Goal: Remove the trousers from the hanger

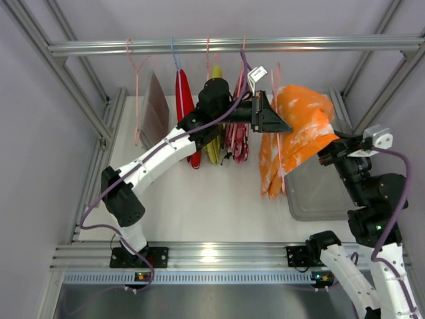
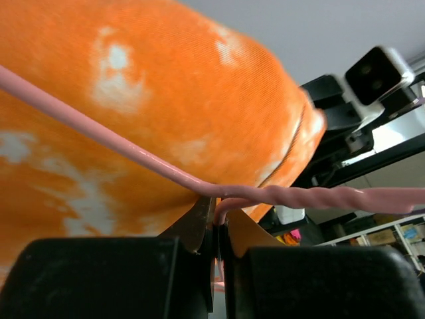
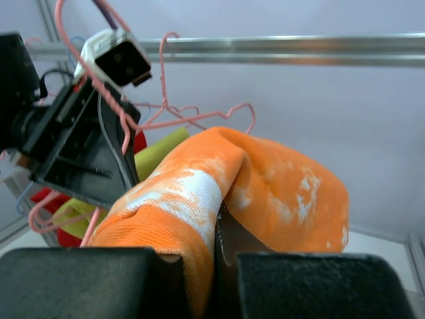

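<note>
The orange trousers point(image 1: 299, 133) with white blotches hang over a pink wire hanger point(image 1: 277, 100) at the right of the rail. My left gripper point(image 1: 275, 123) is shut on the hanger's wire point(image 2: 229, 199), with the orange cloth point(image 2: 133, 100) right behind it. My right gripper point(image 1: 330, 147) is shut on a fold of the orange trousers point(image 3: 199, 199) and holds it up on the right side. The pink camouflage trousers point(image 1: 237, 136) hang further left, behind my left arm.
A metal rail point(image 1: 232, 45) runs across the top with more hangers: a brown garment point(image 1: 157, 106), a red one point(image 1: 184, 100), a yellow one point(image 1: 214, 143). A grey tray point(image 1: 319, 193) lies on the table at the right, under the orange trousers.
</note>
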Robot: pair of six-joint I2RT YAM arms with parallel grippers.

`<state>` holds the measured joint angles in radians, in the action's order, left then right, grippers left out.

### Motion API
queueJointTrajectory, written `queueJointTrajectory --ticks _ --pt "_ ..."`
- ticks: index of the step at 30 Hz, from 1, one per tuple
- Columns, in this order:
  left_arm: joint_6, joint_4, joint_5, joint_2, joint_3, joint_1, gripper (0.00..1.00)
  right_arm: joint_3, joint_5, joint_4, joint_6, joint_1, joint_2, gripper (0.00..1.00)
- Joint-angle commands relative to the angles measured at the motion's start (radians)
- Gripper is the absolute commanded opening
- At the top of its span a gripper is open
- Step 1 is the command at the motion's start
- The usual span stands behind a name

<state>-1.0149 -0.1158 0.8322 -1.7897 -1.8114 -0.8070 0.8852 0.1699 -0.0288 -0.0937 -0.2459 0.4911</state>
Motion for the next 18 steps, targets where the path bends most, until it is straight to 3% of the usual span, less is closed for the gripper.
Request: queueJointTrajectory --ticks 1,10,18 --pt "0.157 -0.007 0.019 0.107 0.020 0.003 0.00 0.179 -0.093 0.041 -0.060 -0.001 0.010 0.00" --pt "0.243 0.051 0.002 0.127 0.095 -0.009 0.00 0.478 -0.228 0.061 -0.017 -0.001 0.139 0.00" --pt "0.288 0.102 -0.034 0.142 0.155 -0.020 0.00 0.676 -0.260 0.139 0.063 -0.001 0.250 0.00"
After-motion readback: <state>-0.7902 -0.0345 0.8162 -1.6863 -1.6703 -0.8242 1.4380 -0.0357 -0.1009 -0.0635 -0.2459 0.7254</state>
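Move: The left fingers hold the hanger at its neck, its body centred roughly 6 cm below them. The orange trousers, draped through it and pinched by the right hand, have their middle about 4 cm ahead, 6 cm to the left and 7 cm below the right hand, or 4 cm ahead, 2 cm right and 7 cm below the left. The grey tray lies some 10 cm ahead, 9 cm right and 42 cm below the right hand; the pink trousers hang about 8 cm ahead, 8 cm left and 10 cm below the left. Upward, fast and steadily, the right hand hauls the pinched trousers about 17 cm, easing some 5 cm left and a little back, its fingers tipping up and swinging clockwise. The left hand keeps its pinch on the hanger as a counter-hold, first easing 2 cm back and slightly left, then sinking about 3 cm as it rolls a little. ##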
